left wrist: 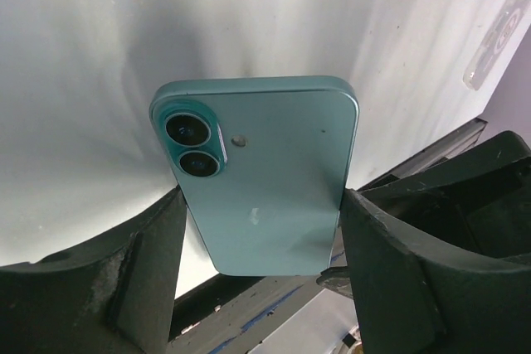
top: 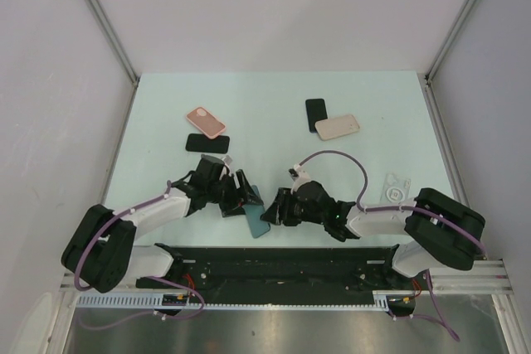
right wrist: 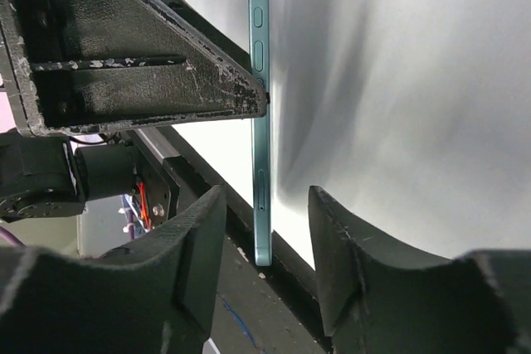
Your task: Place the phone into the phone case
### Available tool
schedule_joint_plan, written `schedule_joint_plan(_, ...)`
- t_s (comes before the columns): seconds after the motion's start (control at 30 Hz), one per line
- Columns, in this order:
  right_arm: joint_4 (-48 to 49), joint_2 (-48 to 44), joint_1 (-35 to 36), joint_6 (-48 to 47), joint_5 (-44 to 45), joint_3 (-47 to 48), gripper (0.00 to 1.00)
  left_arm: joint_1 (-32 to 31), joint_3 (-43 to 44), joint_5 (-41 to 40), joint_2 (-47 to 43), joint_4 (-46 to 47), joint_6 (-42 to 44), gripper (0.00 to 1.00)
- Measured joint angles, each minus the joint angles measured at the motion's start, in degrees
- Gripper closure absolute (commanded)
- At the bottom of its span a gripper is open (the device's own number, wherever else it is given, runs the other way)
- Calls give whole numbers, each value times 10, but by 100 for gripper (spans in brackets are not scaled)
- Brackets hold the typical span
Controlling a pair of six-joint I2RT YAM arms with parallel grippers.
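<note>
A teal phone (top: 255,220) hangs on edge just above the table's near edge, between the two arms. My left gripper (top: 243,201) is shut on it, one finger on each long side; the left wrist view shows the phone's back (left wrist: 265,180) with its two camera lenses. My right gripper (top: 270,210) reaches in from the right. In the right wrist view its fingers straddle the thin lower edge of the phone (right wrist: 261,196), with a gap on both sides. A clear phone case (top: 397,189) lies flat at the right, by the right arm.
Farther back lie a pink case (top: 206,121) beside a black slab (top: 207,143), and a black slab (top: 315,113) beside a beige case (top: 337,127). The black rail (top: 274,264) of the arm mounts runs just below the phone. White walls stand on three sides.
</note>
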Motion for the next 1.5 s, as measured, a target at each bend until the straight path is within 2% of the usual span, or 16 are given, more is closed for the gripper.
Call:
schedule_joint_plan(0.17, 12, 11, 6, 5, 1, 0, 73, 0, -2, 4, -9, 7, 0, 41)
schedule_joint_plan(0.27, 22, 20, 6, 12, 0, 0, 86, 0, -3, 10, -13, 12, 1, 35)
schedule_joint_plan(0.33, 27, 20, 7, 14, 0, 0, 98, 0, -3, 10, -13, 15, 1, 23)
schedule_joint_plan(0.37, 30, 20, 7, 13, 0, 0, 100, 0, -3, 10, -13, 16, 2, 14)
schedule_joint_plan(0.4, 30, 19, 9, 12, 3, 0, 100, 0, -3, 10, -14, 14, 4, 0)
schedule_joint_plan(0.53, -14, 0, 7, 11, 23, -1, 100, -1, -4, 29, -29, 21, 15, 0)
schedule_joint_plan(0.67, -93, -57, -11, 10, 53, -1, 100, -2, 23, 27, -59, -9, 52, 0)
schedule_joint_plan(0.83, -218, -152, -46, -5, 93, 1, 100, -3, 126, -25, -66, -88, 128, 0)
schedule_joint_plan(1.03, -441, -210, -71, -47, 141, 68, 100, 5, 239, -107, -23, -189, 202, 0)
schedule_joint_plan(1.27, -618, -196, -109, -94, 211, 162, 100, 38, 249, -165, 13, -256, 238, 0)
schedule_joint_plan(1.5, -697, -111, -85, -102, 258, 208, 100, 39, 249, -275, -66, -289, 268, 0)
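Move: The teal phone is already in the left hand's fingers, its middle about 1 cm back and 1 cm right of that hand point. From the left hand the black phone lies some 25 cm ahead and 15 cm left, with the pink case about 34 cm ahead and 17 cm left, both about 5 cm lower. The right hand has the teal phone's middle about 3 cm ahead, 4 cm left and 1 cm below; the clear case is roughly 12 cm ahead, 37 cm right and 7 cm down. The right hand eases barely 1 cm left while its fingers close on the near end of the teal phone, the left hand still holding it; then the left fingers open wide and that hand climbs away about 10 cm, going forward and then left towards the black phone. With the teal phone pinched, the right hand carries it some 18 cm to the right, towards the clear case, rising a few centimetres and sinking partly back, as the wrist rolls about 50 degrees so that the fingers come to point mostly down. ##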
